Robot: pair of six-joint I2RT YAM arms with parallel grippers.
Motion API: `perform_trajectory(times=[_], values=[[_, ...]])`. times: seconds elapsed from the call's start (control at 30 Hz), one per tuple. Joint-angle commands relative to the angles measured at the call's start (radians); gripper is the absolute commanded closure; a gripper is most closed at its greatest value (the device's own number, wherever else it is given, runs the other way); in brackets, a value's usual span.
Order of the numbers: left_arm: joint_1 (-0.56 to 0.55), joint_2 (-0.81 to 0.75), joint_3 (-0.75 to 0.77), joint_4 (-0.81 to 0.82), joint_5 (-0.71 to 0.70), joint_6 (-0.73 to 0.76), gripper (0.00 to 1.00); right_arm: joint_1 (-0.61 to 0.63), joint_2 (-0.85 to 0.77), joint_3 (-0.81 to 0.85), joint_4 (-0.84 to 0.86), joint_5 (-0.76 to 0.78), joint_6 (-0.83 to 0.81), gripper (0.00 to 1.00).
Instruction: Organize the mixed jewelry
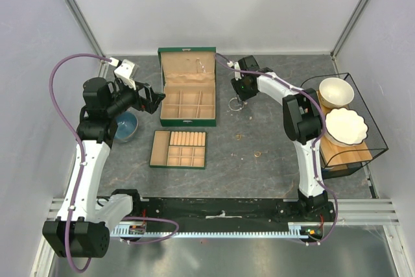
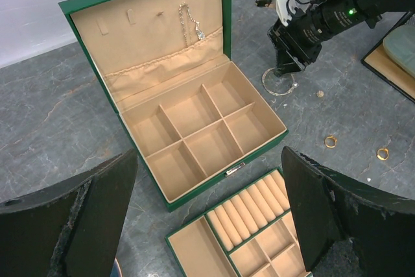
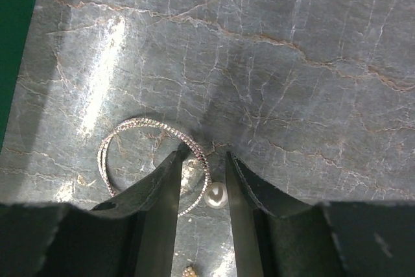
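Note:
A thin silver bangle (image 3: 130, 135) with a pearl end (image 3: 216, 194) lies flat on the grey table, right of the green box (image 1: 188, 89). My right gripper (image 3: 206, 160) is down at the table, its jaws a narrow gap apart and straddling the bangle's wire and the pearl without pinching them. The bangle also shows in the top view (image 1: 238, 104) and the left wrist view (image 2: 279, 83). Two gold rings (image 2: 331, 141) (image 2: 383, 154) lie loose on the table. My left gripper (image 2: 207, 225) is wide open and empty, up just left of the green box.
A silver chain (image 2: 190, 23) hangs in the box lid. A blue bowl (image 1: 124, 126) sits under the left arm. A wire rack (image 1: 350, 128) with two white bowls stands at the right. A tiny gold piece (image 3: 190, 270) lies near the bangle.

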State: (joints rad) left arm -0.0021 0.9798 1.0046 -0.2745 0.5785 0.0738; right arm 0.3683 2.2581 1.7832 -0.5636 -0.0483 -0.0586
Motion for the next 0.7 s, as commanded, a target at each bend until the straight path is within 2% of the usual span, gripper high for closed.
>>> perform_trajectory(times=[0.0,0.17,0.57,0.67], values=[[0.001,-0.004,-0.006,0.031,0.014,0.037,0.01,-0.002,0.012,0.038,-0.01,-0.012,-0.027,0.59],[0.001,-0.006,-0.006,0.032,0.014,0.038,0.01,-0.002,0.017,0.039,-0.012,-0.01,-0.037,0.65],[0.001,-0.009,-0.009,0.028,0.009,0.04,0.01,-0.002,-0.008,0.019,-0.031,-0.001,-0.038,0.98],[0.001,-0.009,-0.011,0.027,0.006,0.041,0.01,-0.002,-0.025,0.039,-0.053,0.001,-0.038,1.0]])
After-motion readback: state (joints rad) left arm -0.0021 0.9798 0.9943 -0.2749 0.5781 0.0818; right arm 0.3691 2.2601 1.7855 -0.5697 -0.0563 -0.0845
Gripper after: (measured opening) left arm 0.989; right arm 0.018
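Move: The right fingertips already straddle the right-hand rim of the bracelet, whose middle lies some 2 cm to the left, 1 cm back and about 1 cm below. The pearl sits about 2 cm back and 1 cm right of the hand; the crystal bead is some 6 cm back and 3 cm right, and the green jewelry box about 17 cm left, level with the hand. From the left hand, the bracelet is roughly 15 cm ahead, 24 cm right and 29 cm down. Keep the right gripper where it is, low over the table and pointing steeply down, without lifting or turning it. Shut its fingers from a bit under half open to almost closed, gently at first and then steadily, so the tips pinch the thin right-hand rim of the bracelet between them. ##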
